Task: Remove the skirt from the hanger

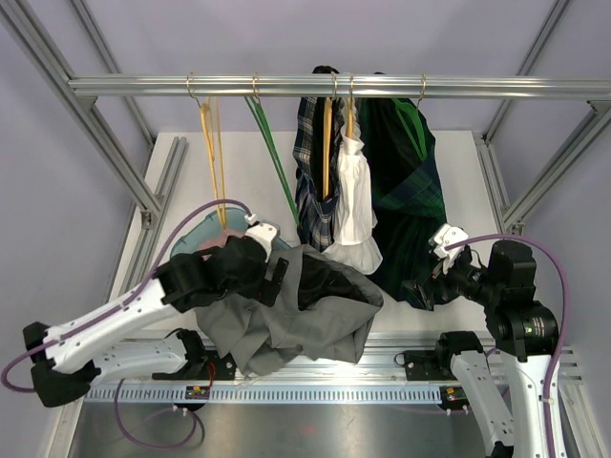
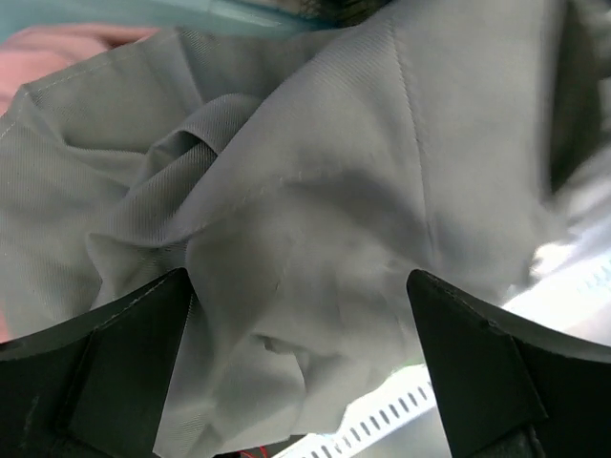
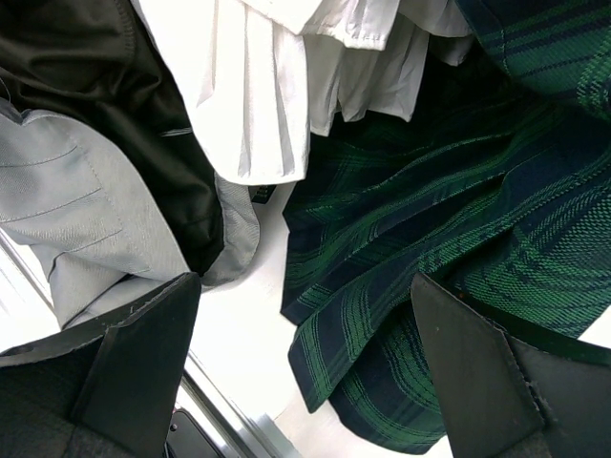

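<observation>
A grey skirt (image 1: 286, 324) with a dark lining lies crumpled on the table's front, off any hanger. It fills the left wrist view (image 2: 315, 191). My left gripper (image 1: 275, 272) hovers over its left part, jaws wide apart, holding nothing (image 2: 301, 363). A dark green plaid skirt (image 1: 410, 210) hangs on a green hanger at the right, its hem resting on the table (image 3: 458, 210). My right gripper (image 1: 427, 286) is open and empty at that hem (image 3: 305, 372). A white skirt (image 1: 353, 210) and a blue plaid skirt (image 1: 310, 181) hang between.
The rail (image 1: 143, 86) crosses the back. An empty yellow hanger (image 1: 212, 153) and an empty green hanger (image 1: 277, 162) hang at its left. A teal basket (image 1: 191, 239) with something pink sits behind my left arm. Frame posts stand at both sides.
</observation>
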Controlling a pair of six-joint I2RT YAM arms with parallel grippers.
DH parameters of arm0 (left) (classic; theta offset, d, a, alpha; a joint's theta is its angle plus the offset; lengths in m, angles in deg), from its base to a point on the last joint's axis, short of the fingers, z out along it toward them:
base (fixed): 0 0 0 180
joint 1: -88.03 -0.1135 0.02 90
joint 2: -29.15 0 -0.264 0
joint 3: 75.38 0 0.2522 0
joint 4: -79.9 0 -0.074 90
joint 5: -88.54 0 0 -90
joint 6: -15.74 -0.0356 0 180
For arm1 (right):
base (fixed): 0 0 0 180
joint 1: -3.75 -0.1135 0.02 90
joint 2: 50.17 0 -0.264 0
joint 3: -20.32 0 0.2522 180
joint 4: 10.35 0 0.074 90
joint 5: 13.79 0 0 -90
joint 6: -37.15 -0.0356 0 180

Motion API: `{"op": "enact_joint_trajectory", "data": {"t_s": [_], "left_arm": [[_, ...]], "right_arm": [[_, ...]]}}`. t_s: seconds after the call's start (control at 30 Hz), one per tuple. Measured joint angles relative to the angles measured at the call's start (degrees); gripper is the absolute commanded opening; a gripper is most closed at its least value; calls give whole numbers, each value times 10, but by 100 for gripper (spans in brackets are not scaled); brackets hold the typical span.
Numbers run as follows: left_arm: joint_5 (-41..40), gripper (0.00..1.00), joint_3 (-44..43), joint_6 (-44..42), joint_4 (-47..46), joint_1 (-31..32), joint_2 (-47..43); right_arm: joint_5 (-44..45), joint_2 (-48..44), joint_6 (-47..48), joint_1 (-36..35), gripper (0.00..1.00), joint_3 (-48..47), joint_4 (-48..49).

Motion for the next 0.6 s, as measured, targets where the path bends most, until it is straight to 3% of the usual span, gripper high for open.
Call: {"op": "enact_joint_trajectory", "data": {"t_s": [0.1,0.13,0.2,0.43,0.6], "left_arm": [[-74,58,-5,35,13,21,58],[-88,26,-5,39,17,23,65],[-113,0,-5,50,20,24,70],[-119,0,-49,49,35,29,57],[-111,0,-172,50,110,30,21]], "right_arm": [[-2,0,2,0,100,0,0],[-3,0,3,0,99,0,0],[-3,0,4,0,99,0,0],[-3,-8,6,0,99,0,-2],[-3,-12,7,0,99,0,-4]]}}
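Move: The left hand hovers wide open and low over the grey skirt, whose middle lies about 4 cm back, 4 cm to the right and 5 cm below. From this hand the tub is roughly 5 cm ahead and 7 cm to the left, with the pink skirt in it about 6 cm ahead and 10 cm left. The hanging navy plaid skirt is some 19 cm ahead, 10 cm right. From the right hand the grey skirt lies about 31 cm left, 3 cm back and 10 cm lower. Down and forward first, about 2 cm each way, the left hand dips into the grey skirt while its fingers snap shut, pinching a fold of the cloth. It then turns straight to rising, about 10 cm from its lowest point and speeding up, easing back and left a little with the cloth held between the closed fingers. ##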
